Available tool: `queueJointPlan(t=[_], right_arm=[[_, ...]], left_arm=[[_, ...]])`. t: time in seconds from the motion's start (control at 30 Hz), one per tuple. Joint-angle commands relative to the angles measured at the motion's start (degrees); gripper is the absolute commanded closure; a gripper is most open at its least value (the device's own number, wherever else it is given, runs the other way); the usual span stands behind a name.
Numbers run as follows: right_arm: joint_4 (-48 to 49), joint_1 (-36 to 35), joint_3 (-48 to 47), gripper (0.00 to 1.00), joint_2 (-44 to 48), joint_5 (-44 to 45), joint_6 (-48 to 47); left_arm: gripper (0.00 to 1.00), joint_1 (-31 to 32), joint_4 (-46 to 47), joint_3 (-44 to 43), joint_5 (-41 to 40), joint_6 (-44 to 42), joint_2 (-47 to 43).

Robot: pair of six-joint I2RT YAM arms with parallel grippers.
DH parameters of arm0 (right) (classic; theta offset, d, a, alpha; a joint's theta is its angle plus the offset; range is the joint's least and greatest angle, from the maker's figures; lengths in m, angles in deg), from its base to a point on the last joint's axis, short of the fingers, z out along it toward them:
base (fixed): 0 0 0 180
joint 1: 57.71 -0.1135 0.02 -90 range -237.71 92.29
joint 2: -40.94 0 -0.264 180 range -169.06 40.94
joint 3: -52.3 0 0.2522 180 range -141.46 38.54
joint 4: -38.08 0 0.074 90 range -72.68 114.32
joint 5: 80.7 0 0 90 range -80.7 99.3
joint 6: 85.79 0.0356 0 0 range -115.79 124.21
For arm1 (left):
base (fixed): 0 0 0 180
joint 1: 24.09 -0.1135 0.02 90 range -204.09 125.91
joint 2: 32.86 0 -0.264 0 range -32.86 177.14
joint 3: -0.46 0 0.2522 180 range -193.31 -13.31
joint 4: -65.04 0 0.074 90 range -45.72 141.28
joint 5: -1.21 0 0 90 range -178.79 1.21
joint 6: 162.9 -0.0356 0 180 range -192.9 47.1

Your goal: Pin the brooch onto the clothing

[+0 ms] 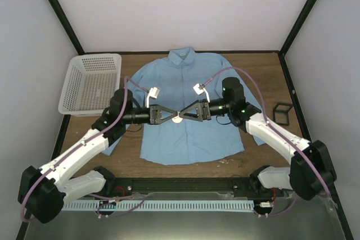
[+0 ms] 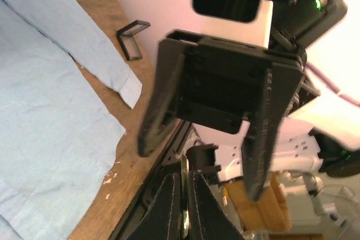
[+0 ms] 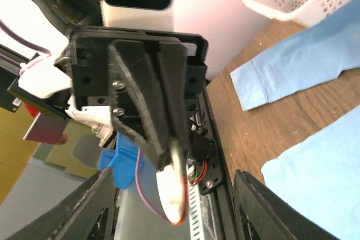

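Note:
The clothing (image 1: 185, 77) is a light blue shirt lying flat on the table, collar at the far side. Above its middle both grippers meet tip to tip. The brooch (image 1: 176, 118) is a small pale disc with an orange-red rim. My left gripper (image 1: 172, 116) is shut on it. In the right wrist view the brooch (image 3: 174, 195) hangs edge-on from the left fingers. My right gripper (image 3: 180, 209) is open, its fingers (image 3: 95, 206) wide on either side of the brooch and apart from it. In the left wrist view the left gripper (image 2: 184, 178) pinches the brooch's thin edge (image 2: 184, 217).
A white mesh basket (image 1: 90, 82) stands at the table's left back. A small black square frame box (image 1: 283, 113) lies right of the shirt on bare wood. A shirt sleeve (image 2: 121, 80) ends near that box (image 2: 134, 37). The black base rail (image 1: 180, 186) runs along the near edge.

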Motion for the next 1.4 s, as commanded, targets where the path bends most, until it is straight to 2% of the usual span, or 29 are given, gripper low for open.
queueJointPlan(t=[0.0, 0.1, 0.27, 0.43, 0.57, 0.73, 1.17, 1.23, 1.37], right_arm=[[10.3, 0.1, 4.0, 0.47, 4.5, 2.8, 7.9], [21.3, -0.5, 7.6, 0.47, 4.6, 1.6, 14.5], [21.8, -2.3, 8.4, 0.52, 4.3, 5.6, 16.0], [26.9, -2.9, 9.6, 0.60, 3.4, 9.6, 20.8], [32.4, -3.9, 9.6, 0.74, 1.5, 11.1, 25.1], [35.2, -4.6, 8.3, 0.82, -0.7, 11.4, 26.9], [40.4, -5.9, 7.4, 0.90, -2.3, 13.3, 30.3], [40.6, -5.9, 7.3, 0.98, -2.3, 13.7, 30.2], [40.6, -5.9, 7.6, 0.99, -1.9, 15.1, 29.7]], left_arm=[[1.00, -0.6, 15.5, 6.3, -4.9, 14.0, -3.5], [1.00, -1.1, 25.3, 10.3, -7.3, 21.1, -4.2], [1.00, -1.3, 38.0, 14.6, -9.2, 28.9, -2.9], [1.00, -1.3, 47.2, 17.5, -12.4, 30.8, -3.3], [1.00, -1.3, 47.6, 17.8, -13.8, 29.1, -3.9], [1.00, -0.9, 48.9, 17.5, -14.3, 27.5, -4.0], [1.00, 0.9, 52.0, 17.7, -15.6, 22.7, -4.1], [1.00, 1.0, 51.2, 17.5, -15.6, 21.9, -4.3], [1.00, 1.3, 51.1, 17.3, -15.3, 20.5, -4.6]])
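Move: The brooch sits at the shut tips of the left fingers, about 1 cm right of, 1 cm nearer than and 1 cm below the left hand point. From the right hand, open and facing it, the brooch lies some 3 cm left, 1 cm back and 1 cm lower. The shirt's middle lies roughly 16 cm ahead of the right hand and 3 cm to its right; its collar is some 40 cm straight ahead, both about 25 cm below. The right fingers shut from half open onto the lower rim of the brooch, while the left fingers keep their pinch on it. The left hand carries it forward, then mostly up, about 5 cm in height, drifting left, its tips tilting up some 25 degrees and swinging forward. The right hand dips back briefly, then follows up and left about 4 cm, tipping its fingers up. ##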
